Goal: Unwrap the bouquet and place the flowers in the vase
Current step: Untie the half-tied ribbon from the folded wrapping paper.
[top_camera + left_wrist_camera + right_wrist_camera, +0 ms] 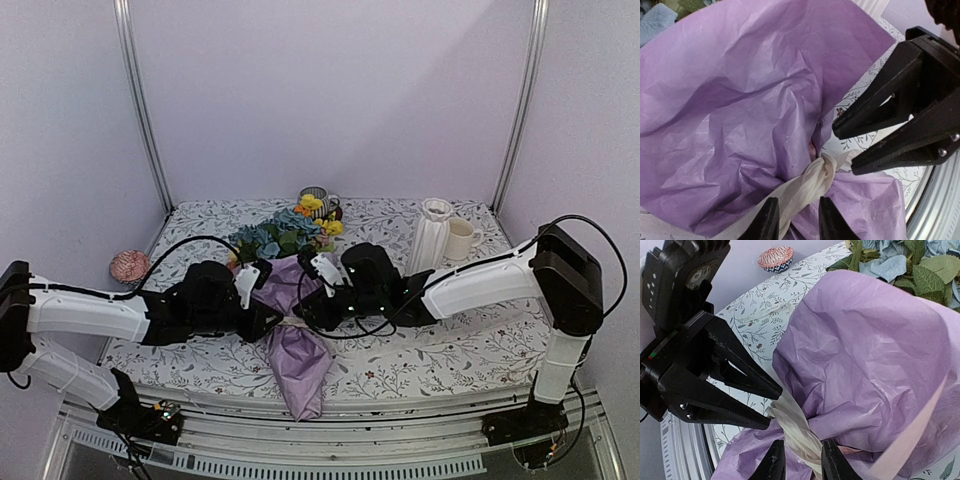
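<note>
The bouquet (298, 360) lies across the middle of the table in crinkled lilac paper (740, 100), its flowers (285, 232) pointing to the back. A cream ribbon (810, 182) is knotted round its waist. My left gripper (797, 222) sits at the knot's left, open, its fingers astride a ribbon strand. My right gripper (804, 462) faces it from the right, also open, straddling the ribbon (797, 427). Each wrist view shows the other gripper's black fingers close by: the right gripper (845, 149) and the left gripper (774, 407). The white ribbed vase (432, 235) stands upright at the back right.
A cream mug (460, 238) stands beside the vase. A striped cup (317, 196) is at the back behind the flowers. A small pink bowl (129, 265) sits at the left edge. The table's metal front rail (330, 440) runs just past the paper's near end.
</note>
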{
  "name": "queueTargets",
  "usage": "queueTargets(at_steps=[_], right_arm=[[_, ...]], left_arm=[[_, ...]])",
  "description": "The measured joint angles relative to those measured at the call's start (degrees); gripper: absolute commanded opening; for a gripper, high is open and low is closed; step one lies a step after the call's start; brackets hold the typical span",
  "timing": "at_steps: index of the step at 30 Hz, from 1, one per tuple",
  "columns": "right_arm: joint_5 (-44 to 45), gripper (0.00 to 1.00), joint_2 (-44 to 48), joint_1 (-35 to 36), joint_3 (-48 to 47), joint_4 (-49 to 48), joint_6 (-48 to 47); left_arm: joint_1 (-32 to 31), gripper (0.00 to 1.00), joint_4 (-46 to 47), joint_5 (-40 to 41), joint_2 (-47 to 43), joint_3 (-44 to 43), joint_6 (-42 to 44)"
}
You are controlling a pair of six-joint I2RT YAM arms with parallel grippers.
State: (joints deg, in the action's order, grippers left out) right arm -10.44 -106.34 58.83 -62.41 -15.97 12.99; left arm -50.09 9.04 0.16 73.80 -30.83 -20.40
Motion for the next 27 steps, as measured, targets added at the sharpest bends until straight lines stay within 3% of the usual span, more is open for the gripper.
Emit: queueTargets(at_steps=[7,11,14,18,27], right_arm=[[-2.0,0.28,-4.1,0.0,-1.1,1.6,-0.8],[-2.3,0.27,-5.6,0.0,-1.1,2.0,-0.9],[-2.5,0.21,-6.4,0.0,-1.2,2.0,-1.0],[-2.2,0.08,-6.5,0.0,-1.3,1.8,-1.0],[3.0,0.04,-2.3,0.0,5.2,0.1,1.1]], left_arm=[[0.0,0.29,-0.8,-1.2,5.0,-1.4,1.0],[0.0,0.12,-1.2,-1.0,6.7,-1.8,1.1],[0.0,0.0,-1.2,-0.8,6.9,-2.0,1.3],[0.0,0.0,-1.3,-0.3,6.7,-2.1,1.3],[0.0,0.0,-1.8,2.1,3.3,-1.9,-0.2]])
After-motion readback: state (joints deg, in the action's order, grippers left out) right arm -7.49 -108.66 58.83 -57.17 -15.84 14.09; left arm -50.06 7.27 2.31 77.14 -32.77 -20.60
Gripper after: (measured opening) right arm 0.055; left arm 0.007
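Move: Just below and between the two hands lies the half-tied ribbon's twist: some 3 cm to the right of the left hand and 4 cm below it, and about 4 cm to the left of the right hand and 6 cm below, level with both. Counted from the left hand, the wrapping paper's tail lies around 12 cm back and 4 cm right, and the flowers about 24 cm straight ahead. The vase stands roughly 18 cm ahead and 30 cm right of the right hand. Sinking onto the ribbon with both hands, fingers parted: the left goes down about 3 cm, shuts to pinch the band beside the twist and lifts some 2 cm. The right drops about 5.5 cm, nearly closes on the ribbon at its side a little later, then draws about 3 cm to the right, away from the left hand. ##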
